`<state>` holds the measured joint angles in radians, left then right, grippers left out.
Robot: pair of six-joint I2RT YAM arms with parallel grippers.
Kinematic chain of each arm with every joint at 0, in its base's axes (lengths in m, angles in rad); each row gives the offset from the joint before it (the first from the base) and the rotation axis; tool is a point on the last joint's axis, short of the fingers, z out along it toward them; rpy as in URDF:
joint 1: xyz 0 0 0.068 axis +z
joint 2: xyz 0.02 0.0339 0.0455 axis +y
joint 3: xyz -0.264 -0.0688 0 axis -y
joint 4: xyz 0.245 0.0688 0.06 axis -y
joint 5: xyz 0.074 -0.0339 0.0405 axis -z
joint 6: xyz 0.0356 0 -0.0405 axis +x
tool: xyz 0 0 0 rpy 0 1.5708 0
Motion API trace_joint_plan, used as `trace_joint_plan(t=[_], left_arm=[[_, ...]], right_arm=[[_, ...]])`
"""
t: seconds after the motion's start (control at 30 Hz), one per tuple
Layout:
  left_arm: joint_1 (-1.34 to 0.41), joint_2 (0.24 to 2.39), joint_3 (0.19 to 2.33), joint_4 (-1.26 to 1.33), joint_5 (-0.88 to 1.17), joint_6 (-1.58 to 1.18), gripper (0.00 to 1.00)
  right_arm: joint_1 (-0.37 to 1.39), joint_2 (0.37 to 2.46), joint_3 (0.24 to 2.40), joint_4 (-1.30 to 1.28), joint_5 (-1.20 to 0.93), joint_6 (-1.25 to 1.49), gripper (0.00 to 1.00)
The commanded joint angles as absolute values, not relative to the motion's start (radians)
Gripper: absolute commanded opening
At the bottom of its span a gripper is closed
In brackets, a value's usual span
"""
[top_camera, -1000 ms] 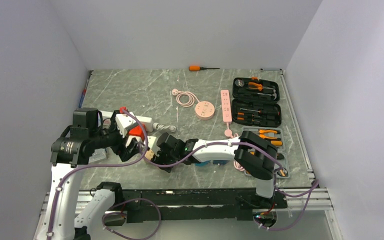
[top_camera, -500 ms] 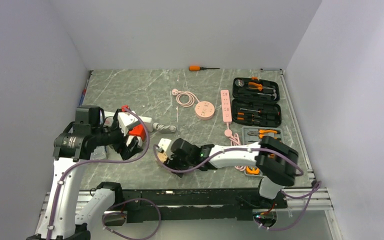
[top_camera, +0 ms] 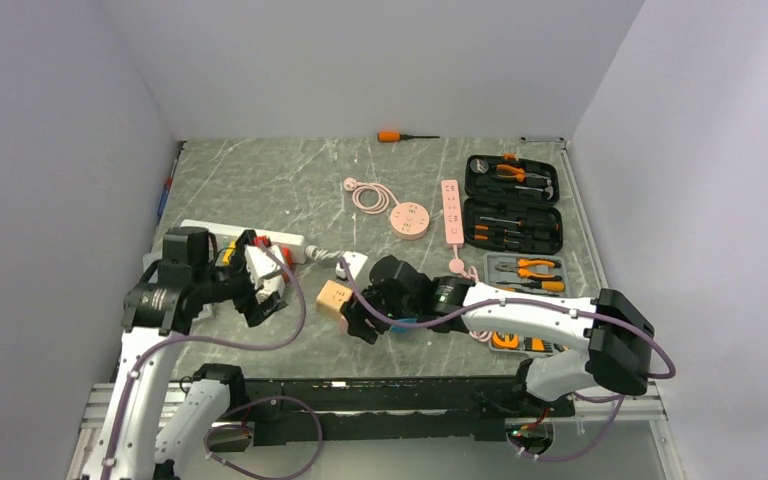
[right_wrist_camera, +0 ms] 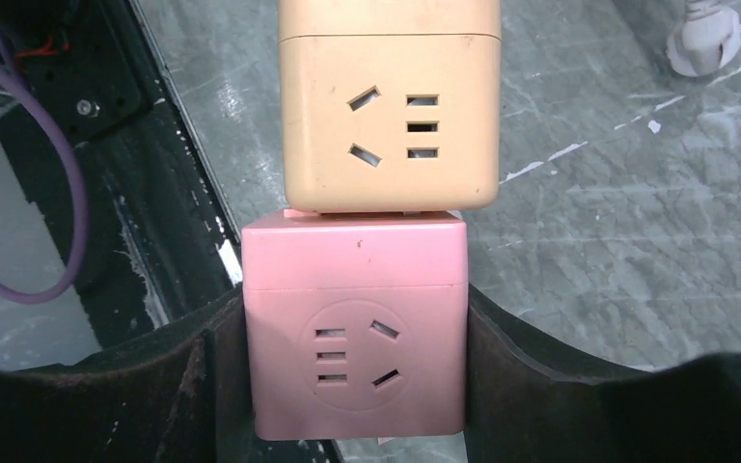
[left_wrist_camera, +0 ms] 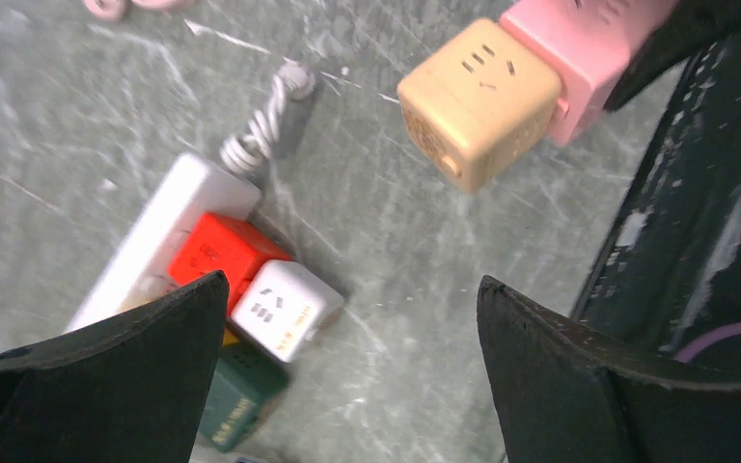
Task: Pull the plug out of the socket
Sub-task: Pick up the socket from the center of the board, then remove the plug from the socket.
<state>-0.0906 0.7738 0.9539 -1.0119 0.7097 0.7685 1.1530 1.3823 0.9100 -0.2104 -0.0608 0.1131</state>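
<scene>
My right gripper [right_wrist_camera: 355, 328] is shut on a pink cube socket [right_wrist_camera: 355, 333], with a tan cube plug [right_wrist_camera: 389, 106] joined to its far face. The pair is held just above the table in the top view, tan cube [top_camera: 332, 297] left of my right gripper [top_camera: 352, 312]. In the left wrist view the tan cube [left_wrist_camera: 480, 101] and pink cube [left_wrist_camera: 579, 48] show at the upper right. My left gripper [left_wrist_camera: 352, 289] is open and empty over red [left_wrist_camera: 220, 253], white [left_wrist_camera: 285, 309] and green [left_wrist_camera: 239, 395] cubes beside a white power strip [left_wrist_camera: 169, 236]. It shows at the left [top_camera: 255, 290].
A white power strip [top_camera: 245, 235] lies at the left with its coiled cord. A round pink socket [top_camera: 410, 218], a pink strip [top_camera: 451, 212], an open tool case [top_camera: 512, 205] and a tool tray [top_camera: 525, 270] lie to the right. An orange screwdriver [top_camera: 395, 136] lies at the back.
My right gripper has moved right and away from the left gripper with the pink and tan cubes. My left arm has stayed over the white power strip.
</scene>
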Motion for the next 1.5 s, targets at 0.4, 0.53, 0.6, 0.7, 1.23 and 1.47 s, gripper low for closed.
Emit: trace_joint_plan(t=[0.4, 0.53, 0.6, 0.7, 1.23, 1.47], left_arm=[[-0.162, 0.475, 0.79, -0.851, 0.81, 1.599, 0.99], [-0.211, 0.43, 0.737, -0.802, 0.793, 1.676, 0.99], [-0.235, 0.429, 0.731, -0.802, 0.769, 1.701, 0.99], [-0.265, 0.434, 0.722, -0.816, 0.736, 1.755, 0.99], [-0.548, 0.497, 0.691, -0.658, 0.507, 1.586, 0.99], [-0.611, 0.533, 0.673, -0.557, 0.401, 1.51, 0.96]], right_arm=[[1.025, 1.343, 1.207, -0.41, -0.338, 0.188, 0.0], [1.026, 1.376, 1.271, -0.465, -0.353, 0.188, 0.0], [1.026, 1.38, 1.285, -0.47, -0.363, 0.191, 0.0], [1.027, 1.39, 1.302, -0.476, -0.373, 0.19, 0.0], [1.052, 1.483, 1.398, -0.416, -0.409, 0.215, 0.0], [1.07, 1.504, 1.397, -0.387, -0.418, 0.224, 0.0]])
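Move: The tan socket cube, joined to the pink socket cube in my right hand, is about 11 cm to the right of my open left hand, 1 cm back and 8 cm lower. The pink cube is 16 cm right, 3 cm back and 8 cm down. On the table, 18 cm below my left hand, a white cube is 4 cm ahead and 5 cm left, a red cube 9 ahead and 4 left. From my right hand the tan cube is 5 cm left, 2 cm ahead, level. Keeping my pinch on the pink cube, I raise my right hand about 10 cm, then carry it left towards my left hand, tilting a little. Meanwhile my left hand rises slightly while rolling some 70 degrees clockwise, looking along its fingers, then travels about 6 cm right to bring its wide-open fingers either side of the tan cube. ##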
